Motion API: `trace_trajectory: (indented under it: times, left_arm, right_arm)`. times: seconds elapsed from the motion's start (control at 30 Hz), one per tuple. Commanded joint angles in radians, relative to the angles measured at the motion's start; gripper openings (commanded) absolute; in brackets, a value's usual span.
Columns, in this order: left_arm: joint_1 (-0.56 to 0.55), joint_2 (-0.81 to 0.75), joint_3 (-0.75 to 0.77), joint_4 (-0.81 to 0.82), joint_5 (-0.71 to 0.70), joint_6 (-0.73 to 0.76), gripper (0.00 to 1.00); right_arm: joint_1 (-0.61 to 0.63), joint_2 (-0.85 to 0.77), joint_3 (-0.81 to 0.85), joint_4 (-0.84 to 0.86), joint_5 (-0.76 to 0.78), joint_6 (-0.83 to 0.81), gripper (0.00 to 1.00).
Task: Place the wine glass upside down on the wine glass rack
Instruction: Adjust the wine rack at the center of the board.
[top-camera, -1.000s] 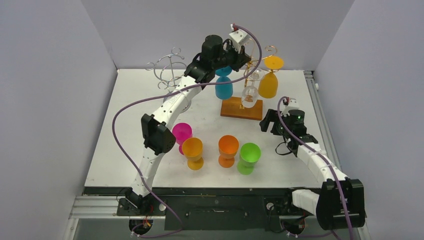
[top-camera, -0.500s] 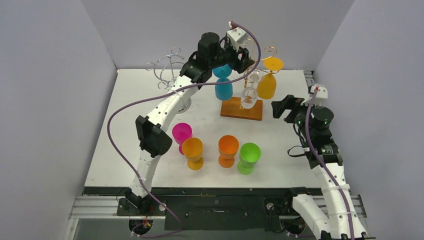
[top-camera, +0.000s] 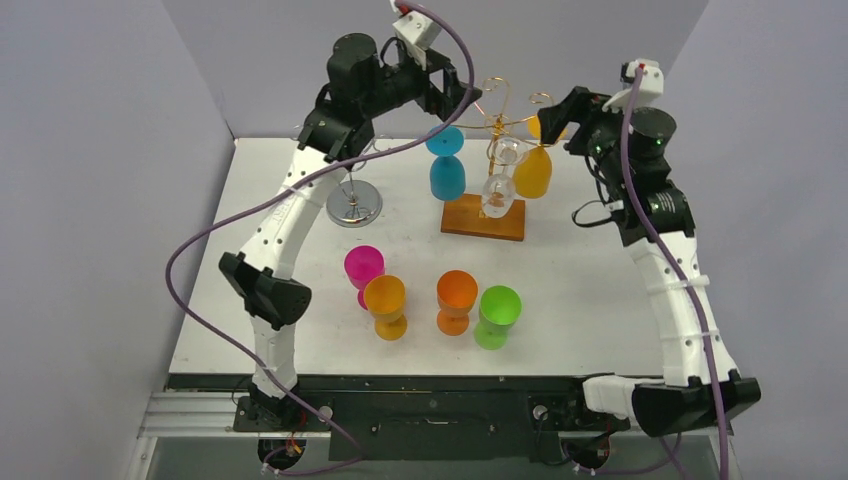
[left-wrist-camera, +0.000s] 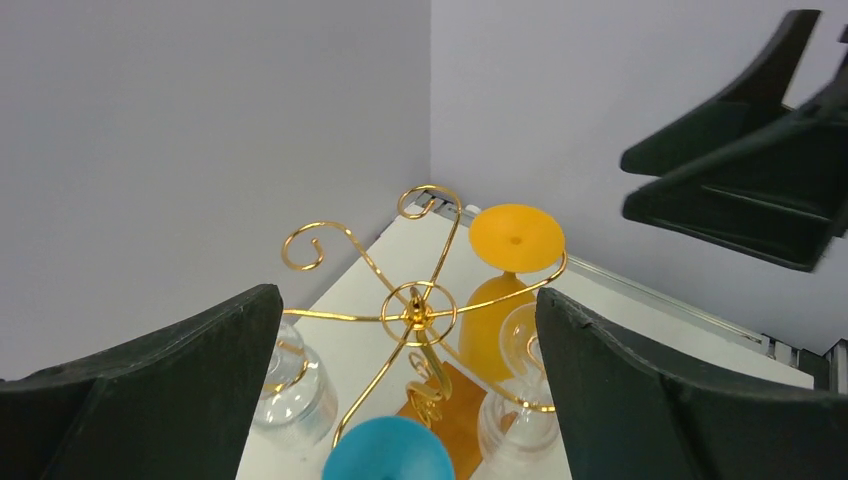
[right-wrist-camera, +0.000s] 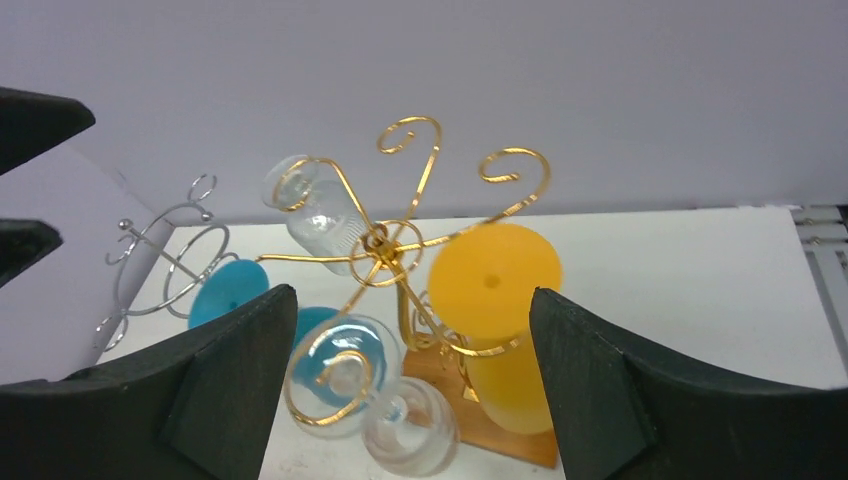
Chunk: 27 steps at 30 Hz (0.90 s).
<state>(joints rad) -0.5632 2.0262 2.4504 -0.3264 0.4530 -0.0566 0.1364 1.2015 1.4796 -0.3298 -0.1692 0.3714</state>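
Note:
The gold wire wine glass rack stands on a wooden base at the back of the table. A blue wine glass hangs upside down from its left arm, its foot below my left gripper. The left gripper is open, up and to the left of the rack, holding nothing. My right gripper is open too, high at the rack's right side, looking down on it. A yellow glass and two clear glasses also hang upside down there.
Several coloured glasses stand upright near the table's front: pink, amber, orange, green. A silver wire rack stands at the back left, partly behind my left arm. Grey walls close in on three sides.
My left gripper opened off the top of the gold rack and drew back up and left. My right arm rose from the table to beside the rack's top.

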Motion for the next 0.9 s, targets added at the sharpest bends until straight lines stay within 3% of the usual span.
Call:
trace_trajectory:
  times: [0.0, 0.13, 0.27, 0.53, 0.87]
  left_arm:
    - [0.059, -0.164, -0.091, -0.046, 0.023, -0.022, 0.96]
    - [0.146, -0.286, -0.244, -0.082, 0.03, -0.025, 0.96]
    - [0.244, -0.435, -0.421, -0.079, 0.054, -0.025, 0.96]
    - [0.34, -0.656, -0.701, -0.106, 0.075, 0.042, 0.96]
    - [0.346, -0.741, -0.784, -0.158, 0.1, 0.088, 0.96]
  right_arm:
    - [0.106, 0.161, 0.229, -0.068, 0.06, -0.093, 0.82]
    - [0.202, 0.371, 0.498, -0.218, 0.094, -0.204, 0.8]
    - [0.228, 0.521, 0.677, -0.332, 0.093, -0.255, 0.71]
    - [0.196, 0.617, 0.794, -0.362, 0.123, -0.283, 0.63]
    - [0.028, 0.675, 0.814, -0.275, -0.012, -0.103, 0.59]
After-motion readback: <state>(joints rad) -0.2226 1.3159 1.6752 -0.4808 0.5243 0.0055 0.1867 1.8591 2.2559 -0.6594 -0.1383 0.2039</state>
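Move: The gold rack's hub is about 11 cm ahead of the right hand, 9 cm to its left and some 9 cm below. The hanging yellow glass is about 10 cm straight ahead and 16 cm lower; the hanging clear wine glass is roughly 5 cm ahead, 7 cm left and the turquoise glass 8 cm ahead, 20 cm left, both similarly low. From the left hand the hub lies about 6 cm ahead, 10 cm right and 14 cm below. Bring the right gripper forward about 13 cm to the top of the gold rack, over the yellow glass: arc left and slightly up, dip, then come back right, tipping down some 10 degrees and partly narrowing the fingers. Meanwhile, clear the open left gripper about 20 cm left, drawing it back and a little down, away from the rack. ##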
